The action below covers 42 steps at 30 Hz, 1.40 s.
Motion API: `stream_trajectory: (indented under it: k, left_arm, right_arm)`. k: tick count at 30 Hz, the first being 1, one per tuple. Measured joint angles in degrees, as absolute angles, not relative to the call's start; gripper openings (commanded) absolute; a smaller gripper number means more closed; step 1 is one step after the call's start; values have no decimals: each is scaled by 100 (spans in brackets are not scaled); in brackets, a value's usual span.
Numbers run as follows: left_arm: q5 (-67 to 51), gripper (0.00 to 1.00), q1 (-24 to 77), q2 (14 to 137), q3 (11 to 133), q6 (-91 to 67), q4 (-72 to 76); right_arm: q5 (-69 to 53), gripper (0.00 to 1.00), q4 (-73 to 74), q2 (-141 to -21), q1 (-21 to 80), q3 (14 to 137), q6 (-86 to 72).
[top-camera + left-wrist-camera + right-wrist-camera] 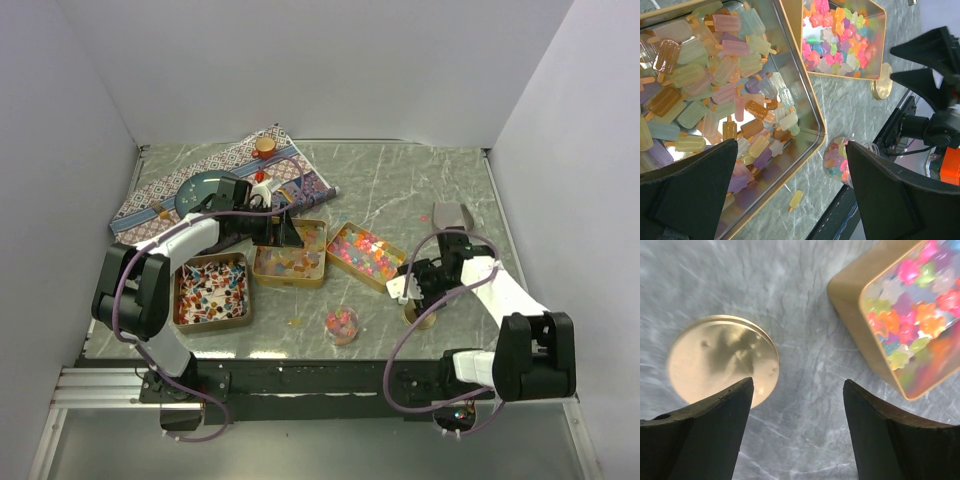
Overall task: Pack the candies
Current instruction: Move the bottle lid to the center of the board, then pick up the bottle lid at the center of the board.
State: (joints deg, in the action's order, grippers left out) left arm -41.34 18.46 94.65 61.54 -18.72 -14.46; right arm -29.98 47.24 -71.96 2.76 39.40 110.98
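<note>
Three gold tins hold the candies: red-white-black mixed ones [210, 290], pale popsicle-shaped ones [290, 258] [715, 85], and bright star-shaped ones [365, 255] [840, 35] [912, 315]. A small clear jar [342, 323] [836, 161] with bright candies stands in front of the tins. One pale candy [796, 199] lies loose on the table. My left gripper [288, 240] [790, 150] hangs open over the back part of the middle tin, holding nothing. Open too, my right gripper [412, 298] [797, 385] hovers over bare table beside a round gold disc [421, 318] [722, 360].
A patterned cloth [225, 185] at the back left carries a teal plate [203, 190], a small red-and-white figure [261, 182] and an orange mug [265, 147]. A grey block [450, 215] lies at the right. The table's front rail [330, 375] runs close in front of the jar.
</note>
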Motion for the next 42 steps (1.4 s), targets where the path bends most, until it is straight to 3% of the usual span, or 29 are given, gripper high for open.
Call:
stream_trajectory:
  k: [1,2,3,11,42]
  left_arm:
    - [-4134,97,1846,9465,6154,-1872,-1446]
    - [-4136,97,1846,9465,6152,-1874,-1444]
    - [-4141,97,1846,9465,6152,-1874,-1444]
    - [-4246,97,1846,9465,6152,-1922,-1417]
    - [-4270,97,1846,9898,6329,-1922,-1431]
  right_arm:
    - [-3116,82,4923,-7131,276,4032,11037]
    - [-3190,97,5059,-7105,276,4117,11004]
    - [-3282,100,5290,-7105,276,4261,10969]
    - [-3363,100,6499,-7177,274,4630,11205]
    - [-2508,100,5808,-7382,274,3820,11358]
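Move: The bottle lid lies flat on the table about 5 cm back from the right hand, roughly 1 cm to its left and 3 cm lower. The tray of flower candies stands some 7 cm ahead and 12 cm left of this hand, the filled jar about 7 cm back and 17 cm left. From the left hand the lid lies some 16 cm back, 25 cm right and 11 cm below. Fingers opening fully, the right hand rises 3 cm, then backs about 5 cm and sinks over the lid. ##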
